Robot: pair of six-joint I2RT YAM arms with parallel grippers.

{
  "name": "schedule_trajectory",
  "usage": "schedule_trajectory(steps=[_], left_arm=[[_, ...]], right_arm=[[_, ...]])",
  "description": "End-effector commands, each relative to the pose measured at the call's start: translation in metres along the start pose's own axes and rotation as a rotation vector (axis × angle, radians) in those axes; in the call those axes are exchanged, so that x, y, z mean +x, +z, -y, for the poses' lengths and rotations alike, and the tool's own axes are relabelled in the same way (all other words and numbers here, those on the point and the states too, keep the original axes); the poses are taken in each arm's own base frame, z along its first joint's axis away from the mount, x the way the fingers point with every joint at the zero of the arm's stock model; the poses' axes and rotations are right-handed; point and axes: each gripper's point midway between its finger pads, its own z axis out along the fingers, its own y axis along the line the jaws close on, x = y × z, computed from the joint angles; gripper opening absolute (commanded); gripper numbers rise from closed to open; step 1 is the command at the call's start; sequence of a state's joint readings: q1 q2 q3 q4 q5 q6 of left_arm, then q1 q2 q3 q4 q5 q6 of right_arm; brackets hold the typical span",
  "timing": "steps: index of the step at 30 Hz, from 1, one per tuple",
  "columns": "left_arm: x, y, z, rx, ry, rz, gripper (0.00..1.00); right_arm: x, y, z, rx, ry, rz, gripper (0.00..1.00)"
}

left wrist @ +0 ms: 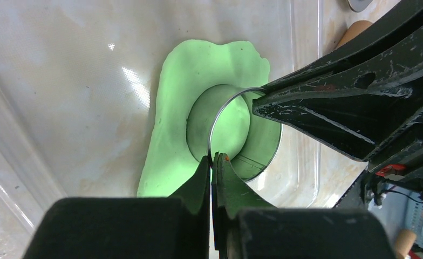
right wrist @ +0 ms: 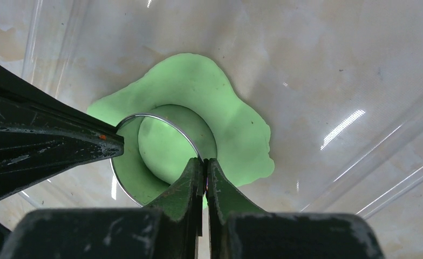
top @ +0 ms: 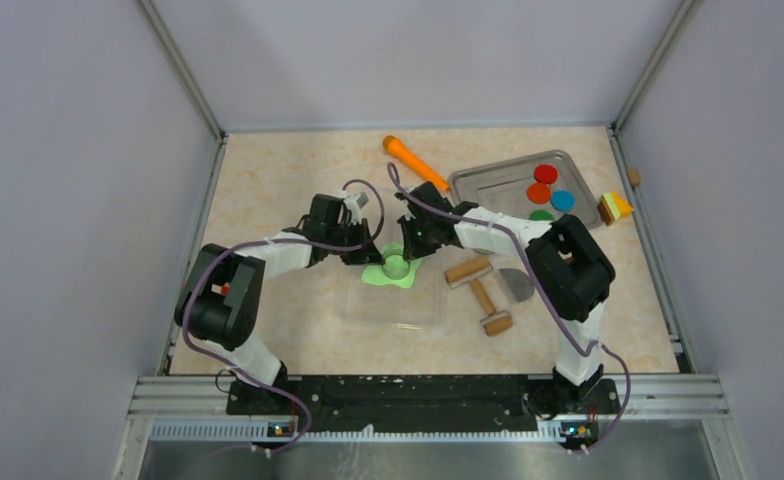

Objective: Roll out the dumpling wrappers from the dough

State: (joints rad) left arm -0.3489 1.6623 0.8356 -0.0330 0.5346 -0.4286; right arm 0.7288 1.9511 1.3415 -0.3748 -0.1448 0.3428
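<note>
A thin, irregular sheet of light green dough (top: 380, 276) lies on a clear plastic board (top: 368, 310). A metal ring cutter (top: 396, 265) stands on the dough. My left gripper (left wrist: 213, 157) is shut on the ring's near rim (left wrist: 211, 129). My right gripper (right wrist: 204, 161) is shut on the opposite rim (right wrist: 161, 117). Inside the ring shows a round patch of dough (right wrist: 163, 148); I cannot tell whether it is a cut-out dumpling wrapper. The sheet (right wrist: 236, 124) spreads round the ring. The right fingers (left wrist: 328, 108) fill the right side of the left wrist view.
A double-ended wooden roller (top: 488, 305) and a metal scraper (top: 516, 283) lie right of the board. An orange tool (top: 415, 160) lies at the back. A metal tray (top: 488, 182) holds red, orange, blue and dark green discs. A toy burger (top: 615, 207) sits beside it.
</note>
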Motion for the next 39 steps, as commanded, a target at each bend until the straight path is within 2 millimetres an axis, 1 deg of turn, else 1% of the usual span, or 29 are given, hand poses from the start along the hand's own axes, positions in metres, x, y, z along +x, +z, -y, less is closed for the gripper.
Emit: schedule_trajectory(steps=[1, 4, 9, 11, 13, 14, 17, 19, 20, 22, 24, 26, 28, 30, 32, 33, 34, 35, 36, 37, 39], left_arm=[[0.049, 0.004, -0.052, -0.195, 0.068, -0.11, 0.0], [0.059, 0.005, -0.051, -0.216, 0.082, -0.113, 0.0], [0.055, 0.004, -0.061, -0.298, 0.062, -0.084, 0.0], [0.054, 0.004, -0.061, -0.304, 0.047, -0.089, 0.0], [0.047, 0.001, -0.051, -0.259, 0.041, -0.074, 0.0], [0.041, -0.002, -0.042, -0.221, 0.038, -0.056, 0.0], [0.013, -0.013, -0.013, -0.101, 0.033, 0.006, 0.0], [-0.002, -0.021, 0.007, -0.013, 0.032, 0.026, 0.01], [-0.007, -0.023, 0.016, 0.026, 0.038, 0.025, 0.04], [-0.015, -0.028, 0.033, 0.093, 0.055, 0.021, 0.16], [-0.02, -0.031, 0.045, 0.137, 0.057, 0.01, 0.28], [-0.024, -0.036, 0.052, 0.159, 0.047, 0.007, 0.39], [-0.033, -0.045, 0.055, 0.166, 0.05, 0.03, 0.44], [-0.045, -0.049, 0.052, 0.149, 0.101, 0.067, 0.48], [-0.056, -0.047, 0.048, 0.146, 0.182, 0.073, 0.5], [-0.06, -0.043, 0.045, 0.142, 0.211, 0.055, 0.5], [-0.06, -0.037, 0.043, 0.152, 0.226, 0.013, 0.5], [-0.062, -0.034, 0.044, 0.167, 0.246, -0.04, 0.5], [-0.057, -0.03, 0.042, 0.187, 0.265, -0.103, 0.5], [-0.057, -0.026, 0.041, 0.193, 0.273, -0.144, 0.51], [-0.056, -0.021, 0.034, 0.193, 0.34, -0.199, 0.51]], right_arm=[[0.05, 0.008, 0.012, 0.065, -0.036, -0.102, 0.0], [0.048, 0.011, 0.015, 0.078, -0.041, -0.069, 0.0], [0.05, 0.015, 0.02, 0.091, -0.028, -0.036, 0.0], [0.049, 0.014, 0.016, 0.077, -0.004, -0.047, 0.0], [0.034, 0.006, 0.006, 0.014, 0.022, -0.036, 0.0], [0.023, -0.001, -0.001, -0.024, 0.025, -0.018, 0.0], [-0.007, -0.027, -0.021, -0.116, -0.003, 0.033, 0.12], [-0.02, -0.042, -0.03, -0.156, -0.02, 0.049, 0.19], [-0.023, -0.046, -0.033, -0.173, -0.022, 0.043, 0.22], [-0.03, -0.055, -0.039, -0.208, -0.018, 0.032, 0.3], [-0.036, -0.063, -0.043, -0.25, -0.022, 0.041, 0.38], [-0.044, -0.074, -0.044, -0.267, -0.04, 0.064, 0.43], [-0.05, -0.086, -0.044, -0.287, -0.078, 0.075, 0.47], [-0.048, -0.101, -0.049, -0.344, -0.199, 0.081, 0.5], [-0.037, -0.114, -0.055, -0.42, -0.392, 0.089, 0.5], [-0.033, -0.12, -0.057, -0.454, -0.473, 0.106, 0.49], [-0.026, -0.125, -0.06, -0.494, -0.573, 0.127, 0.48], [-0.017, -0.128, -0.063, -0.537, -0.678, 0.144, 0.47], [-0.01, -0.129, -0.064, -0.539, -0.809, 0.169, 0.46], [-0.003, -0.126, -0.063, -0.514, -0.938, 0.181, 0.45], [0.009, -0.116, -0.061, -0.449, -1.177, 0.193, 0.44]])
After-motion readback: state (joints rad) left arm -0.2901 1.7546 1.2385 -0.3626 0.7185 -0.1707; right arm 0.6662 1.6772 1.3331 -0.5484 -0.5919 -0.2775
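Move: The ring cutter stands in the dough with its rim already pinched on opposite sides. From my left hand its middle is about 3 cm right, 1 cm back and 2 cm down; from my right hand, about 2 cm left, 1 cm back and 2 cm down. The dough's middle lies some 4 cm below my right hand, 3 cm to its left and 2 cm back. The wooden roller is roughly 13 cm right of that hand and 7 cm back, the scraper 20 cm right and 5 cm back. I keep both grips on the cutter's rim for about half a second, with only a small rocking of the wrists, then open both hands about halfway and come free. My right hand climbs some 10 cm, drawing back about 5 cm late on and swinging nearly 40 degrees counter-clockwise; my left lifts about 7 cm, then goes forward, turning slightly clockwise. ##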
